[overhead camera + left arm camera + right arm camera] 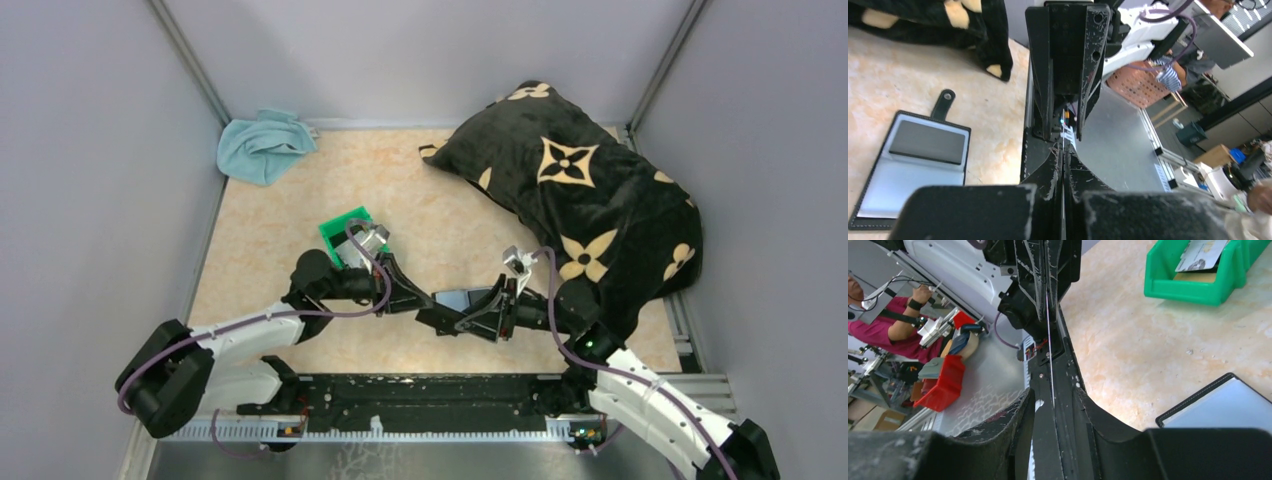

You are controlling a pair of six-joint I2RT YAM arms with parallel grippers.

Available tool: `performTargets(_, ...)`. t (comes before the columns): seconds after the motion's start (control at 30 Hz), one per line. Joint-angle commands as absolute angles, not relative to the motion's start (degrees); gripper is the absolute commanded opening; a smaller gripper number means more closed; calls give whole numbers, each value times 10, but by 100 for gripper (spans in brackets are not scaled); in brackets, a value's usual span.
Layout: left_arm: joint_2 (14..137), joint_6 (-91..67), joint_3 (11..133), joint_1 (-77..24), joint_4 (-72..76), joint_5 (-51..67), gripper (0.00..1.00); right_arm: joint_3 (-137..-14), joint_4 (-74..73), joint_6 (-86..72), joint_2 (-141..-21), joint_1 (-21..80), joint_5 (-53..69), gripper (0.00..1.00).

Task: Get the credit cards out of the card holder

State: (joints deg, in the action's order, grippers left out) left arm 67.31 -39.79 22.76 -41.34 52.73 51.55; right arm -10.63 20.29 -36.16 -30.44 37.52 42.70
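The card holder [462, 299] lies open on the table between the arms, its grey-blue panels up; it also shows as the card holder [913, 165] and a corner of the card holder [1228, 400]. High above it the two grippers meet tip to tip. My left gripper [1064, 152] [446, 313] is shut on a credit card [1063, 142], seen edge-on as a thin pale line. My right gripper [1055, 402] [480, 312] stands open, its jaws apart on either side of that card's edge [1049, 330]. Another credit card [1203, 252] lies in the green bin.
The green bin [345, 232] [1198, 282] sits behind the left wrist. A black pillow with tan flower marks [590, 190] fills the back right. A blue cloth [262, 145] lies in the back left corner. Grey walls close in three sides.
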Motion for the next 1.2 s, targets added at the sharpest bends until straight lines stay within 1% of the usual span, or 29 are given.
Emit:
performTargets(0.0, 652, -437, 197, -409, 645, 445, 0, -126, 262, -364, -301, 383, 404, 34)
performTargets(0.27, 648, -469, 163, -409, 718, 387, 0, -117, 315, -383, -320, 382, 417, 32)
performTargets(0.37, 653, -479, 160, -409, 730, 385, 0, -113, 351, -397, -333, 382, 424, 28)
performTargets(0.4, 654, -481, 159, -409, 734, 384, 0, -112, 358, -400, -338, 382, 425, 26)
performTargets(0.43, 655, -484, 158, -409, 738, 384, 0, -110, 365, -402, -343, 383, 425, 21)
performTargets(0.47, 656, -486, 158, -409, 742, 384, 0, -110, 373, -405, -347, 382, 425, 14)
performTargets(0.53, 657, -488, 157, -409, 746, 385, 0, -110, 384, -409, -354, 383, 426, 2)
performTargets(0.57, 657, -489, 157, -409, 746, 387, 0, -111, 386, -410, -355, 383, 427, 0)
performTargets(0.63, 657, -485, 163, -409, 741, 398, 0, -113, 380, -409, -358, 382, 428, 0)
performTargets(0.67, 658, -482, 169, -409, 732, 409, 4, -115, 373, -406, -360, 382, 431, 0)
performTargets(0.7, 658, -475, 177, -409, 718, 425, 12, -118, 366, -403, -362, 382, 438, 0)
performTargets(0.77, 656, -457, 193, -409, 674, 453, 23, -126, 345, -395, -366, 382, 457, 0)
performTargets(0.83, 648, -436, 210, -409, 634, 479, 29, -134, 317, -383, -371, 382, 475, 0)
performTargets(0.93, 629, -388, 235, -408, 552, 501, 32, -146, 269, -365, -376, 382, 496, 0)
performTargets(1.17, 623, -282, 305, -409, 352, 599, 32, -162, 212, -339, -375, 383, 509, 0)
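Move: The left hand keeps its grip on the dark card's upper left corner; the card's middle lies about 2 cm right, 2 cm back and 2 cm below. The card holder lies open roughly 8 cm right of that hand and 5 cm ahead, the green box some 17 cm left and 21 cm ahead, both far below. From the right hand, whose open fingers straddle the card's edge, its middle is about 4 cm left, 1 cm ahead and 1 cm higher. Still gripping the card, the left hand lifts it about 3 cm and a little forward, fingertips tilting up and swinging counter-clockwise some 10 degrees, while the right hand rises with it and shuts its fingers on the card's right-hand part. Only then do the left fingers open and draw back towards the robot, staying raised, as the right hand carries the card about 3 cm down and 2 cm back. ##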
